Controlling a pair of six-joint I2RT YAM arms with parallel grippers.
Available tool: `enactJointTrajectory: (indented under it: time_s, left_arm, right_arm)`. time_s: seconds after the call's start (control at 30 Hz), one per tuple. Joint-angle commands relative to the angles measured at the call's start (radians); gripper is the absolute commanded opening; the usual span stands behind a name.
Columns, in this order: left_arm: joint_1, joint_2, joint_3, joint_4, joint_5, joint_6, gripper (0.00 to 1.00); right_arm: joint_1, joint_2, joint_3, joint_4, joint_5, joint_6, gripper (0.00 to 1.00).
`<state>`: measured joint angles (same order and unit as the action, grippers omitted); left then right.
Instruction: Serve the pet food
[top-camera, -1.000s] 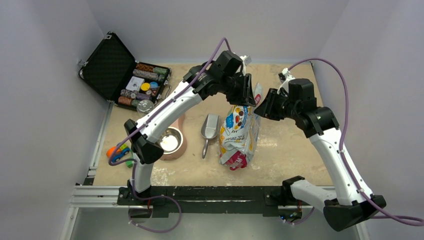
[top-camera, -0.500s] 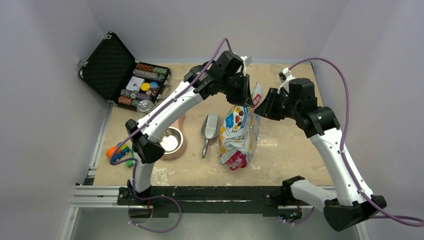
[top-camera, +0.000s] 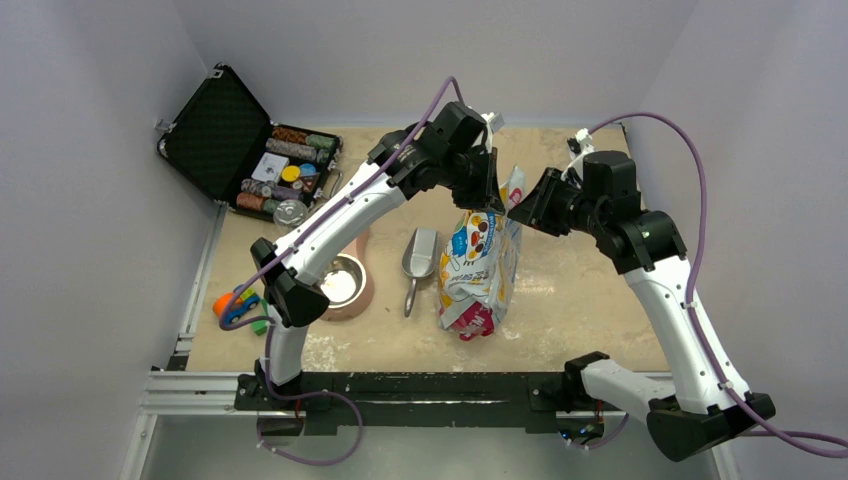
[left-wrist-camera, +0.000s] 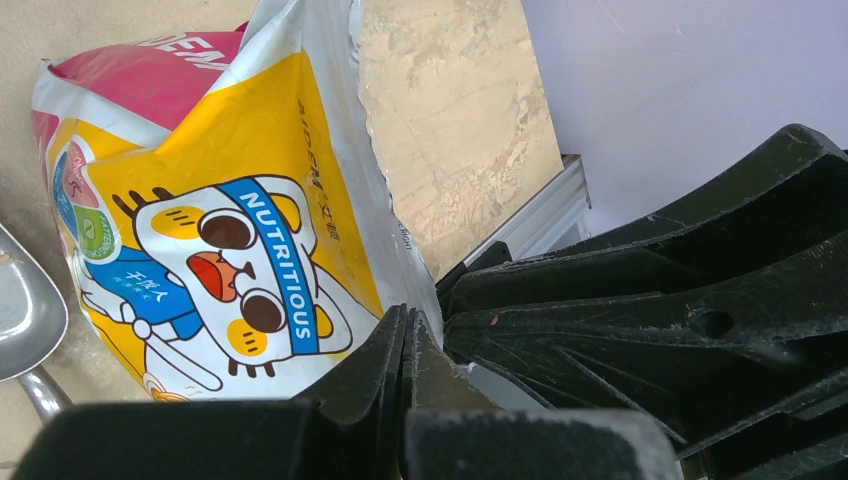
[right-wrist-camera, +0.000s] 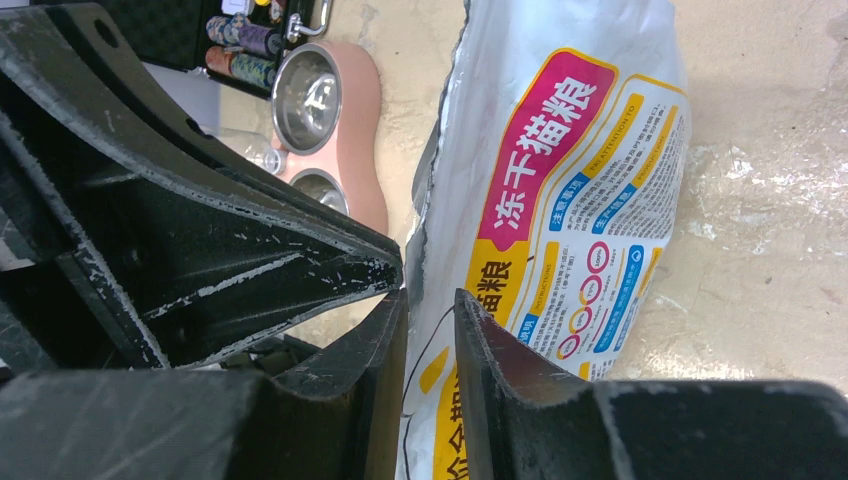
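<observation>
The pet food itself is hidden inside its glossy white bag (top-camera: 478, 265), printed red, yellow and blue, which stands upright mid-table. Both grippers meet at the bag's top. My left gripper (top-camera: 493, 195) is shut, its fingertips (left-wrist-camera: 408, 315) pinched together on the bag's upper edge (left-wrist-camera: 390, 230). From the right side, my right gripper (top-camera: 520, 205) is still slightly open at the other wall of the bag top. The printed film (right-wrist-camera: 570, 180) shows in the narrow gap between the jaws (right-wrist-camera: 430, 300).
A metal scoop (top-camera: 418, 255) lies just left of the bag. A pink feeder with steel bowls (top-camera: 342, 280) sits further left. An open black case of coloured chips (top-camera: 250, 150) stands at the back left, and toy blocks (top-camera: 238, 305) lie at the left edge.
My left gripper's jaws have closed onto the bag's top edge. The right arm has shifted slightly to the right and back, with its jaws unchanged.
</observation>
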<state>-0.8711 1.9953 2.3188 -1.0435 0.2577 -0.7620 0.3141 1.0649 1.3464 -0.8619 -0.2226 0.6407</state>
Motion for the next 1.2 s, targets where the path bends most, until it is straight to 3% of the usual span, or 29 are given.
enactJointTrajectory:
  time_s: [0.0, 0.37, 0.73, 0.87, 1.03, 1.1, 1.17]
  left_arm:
    - [0.006, -0.032, 0.003, 0.014, 0.003, 0.031, 0.00]
    - [0.012, -0.041, 0.003, -0.050, -0.047, 0.050, 0.00]
    - [0.015, -0.053, 0.016, -0.035, 0.001, 0.063, 0.01]
    - [0.015, -0.071, 0.016, -0.026, -0.007, 0.078, 0.29]
    - [0.015, -0.075, 0.009, -0.008, -0.016, 0.068, 0.56]
    - [0.013, -0.061, 0.014, -0.005, -0.003, 0.055, 0.59]
    - [0.014, -0.045, 0.018, -0.004, 0.001, 0.046, 0.54]
  right_arm:
    - [0.002, 0.000, 0.038, 0.003, 0.038, 0.023, 0.28]
    - [0.003, -0.009, 0.034, 0.027, 0.064, 0.006, 0.25]
    - [0.012, 0.032, 0.022, 0.063, -0.047, 0.002, 0.24]
    - [0.024, 0.037, -0.010, 0.089, -0.072, 0.019, 0.18]
    - [0.034, 0.044, -0.015, 0.054, 0.011, 0.018, 0.12]
    - [0.034, 0.044, -0.015, 0.041, 0.035, 0.013, 0.08]
    - [0.034, 0.042, -0.019, 0.038, 0.041, 0.012, 0.05]
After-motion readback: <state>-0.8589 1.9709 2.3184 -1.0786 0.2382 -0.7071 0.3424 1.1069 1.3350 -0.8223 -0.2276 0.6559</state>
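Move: The pet food bag's top edge passes between the right gripper's half-open fingers, about 1 cm ahead, 1 cm left and level with them; the left gripper is already shut on that edge, at its own fingertips. From the right hand the bag's middle lies some 13 cm below, 3 cm back and 4 cm left. The scoop is about 17 cm left, 1 cm ahead and 28 cm down; the double bowl 34 cm left, 3 cm ahead, equally low. Keep the left gripper pinched on the bag's edge while easing it about 1 cm left and down, pause, then open it to over half and rise roughly 1 cm. Meanwhile nudge the right gripper forward and slightly right, swing it some 2 cm left beside the left fingertips, sinking a little, and close it on the edge. ##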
